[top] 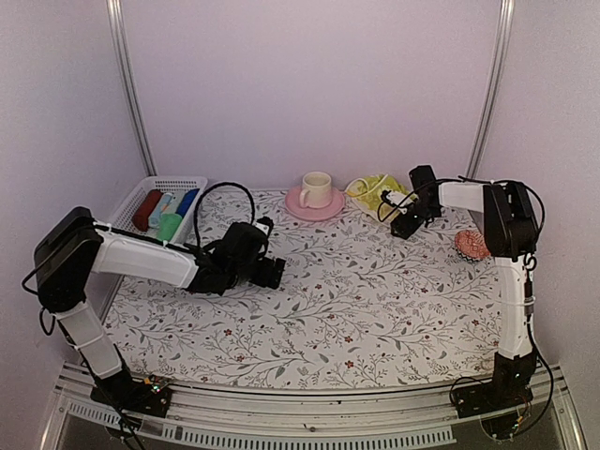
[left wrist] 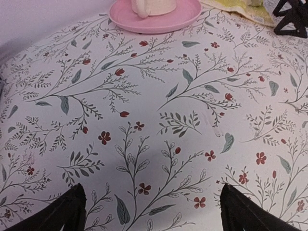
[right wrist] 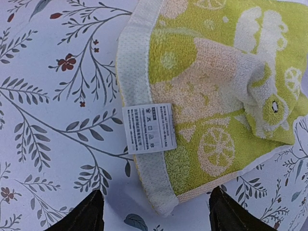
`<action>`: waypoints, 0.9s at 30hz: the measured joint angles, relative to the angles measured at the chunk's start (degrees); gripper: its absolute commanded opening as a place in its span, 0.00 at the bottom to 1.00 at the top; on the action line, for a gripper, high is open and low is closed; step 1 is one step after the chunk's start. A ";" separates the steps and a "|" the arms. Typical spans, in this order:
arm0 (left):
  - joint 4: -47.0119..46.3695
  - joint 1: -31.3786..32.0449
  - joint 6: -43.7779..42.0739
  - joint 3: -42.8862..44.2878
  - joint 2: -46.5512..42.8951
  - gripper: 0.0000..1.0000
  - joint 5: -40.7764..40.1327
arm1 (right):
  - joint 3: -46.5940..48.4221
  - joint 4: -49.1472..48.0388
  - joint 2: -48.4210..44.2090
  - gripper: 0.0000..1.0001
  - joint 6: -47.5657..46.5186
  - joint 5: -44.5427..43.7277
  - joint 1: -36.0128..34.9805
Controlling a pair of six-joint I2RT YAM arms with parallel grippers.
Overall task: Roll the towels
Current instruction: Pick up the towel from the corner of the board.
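A pale yellow towel with green lemon prints lies crumpled at the back right of the table. In the right wrist view the towel shows a white hem and a care label. My right gripper hovers over the towel's near corner. That gripper is open, and its dark fingertips stand either side of the corner without touching it. A green cloth roll lies in the white basket. My left gripper is open over bare tablecloth at centre left, and in its own view nothing is between the fingers.
The white basket at the back left also holds dark red and blue rolls. A pink saucer with a cream cup stands at the back middle. A red patterned object lies beside the right arm. Walls close in the sides and back.
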State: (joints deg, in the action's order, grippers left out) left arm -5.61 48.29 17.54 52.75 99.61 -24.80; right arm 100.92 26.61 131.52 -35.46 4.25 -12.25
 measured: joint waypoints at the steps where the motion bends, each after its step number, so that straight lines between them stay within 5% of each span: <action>1: -0.35 0.00 0.02 -0.35 -0.70 0.97 0.13 | 0.24 0.39 0.39 0.74 0.07 0.76 0.26; 13: -3.56 0.00 0.00 -2.43 -4.20 0.97 0.13 | 4.52 3.54 3.96 0.46 1.40 7.80 2.21; 16: -3.89 0.00 0.00 -2.73 -4.52 0.97 0.13 | 5.05 4.00 4.39 0.31 1.55 9.01 2.43; 19: -4.22 0.00 -0.02 -3.04 -4.61 0.97 0.15 | 5.64 4.46 4.83 0.05 1.64 10.27 2.54; 27: -4.72 0.00 0.00 -3.10 -4.87 0.97 0.52 | 6.05 5.44 4.85 0.02 1.38 11.85 2.82</action>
State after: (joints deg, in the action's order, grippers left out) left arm -10.33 48.29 17.54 49.65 94.74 -24.27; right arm 106.98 32.05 136.38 -34.09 16.10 -9.43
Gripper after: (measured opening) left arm 0.973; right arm 0.034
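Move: The corner of the yellow towel lies almost under the right hand, roughly 1 cm to its left and 2 cm below. The white care label on the towel's hem is some 4 cm ahead and 2 cm left of this hand; the pink plate with the mug is about 11 cm ahead and 27 cm left, the red basket some 20 cm right and 5 cm back. From the left hand, the corner is roughly 20 cm ahead, 38 cm right and 7 cm below. Lower the right gripper about 1.5 cm onto the near corner of the yellow towel, rolling its left side up some 10 degrees and tipping the fingers slightly steeper. Close the three-quarters-open fingers fully as it settles, pinching the white hem just on the near side of the care label. Raise the empty, wide-open left gripper about 3 cm and tip it up slightly. ##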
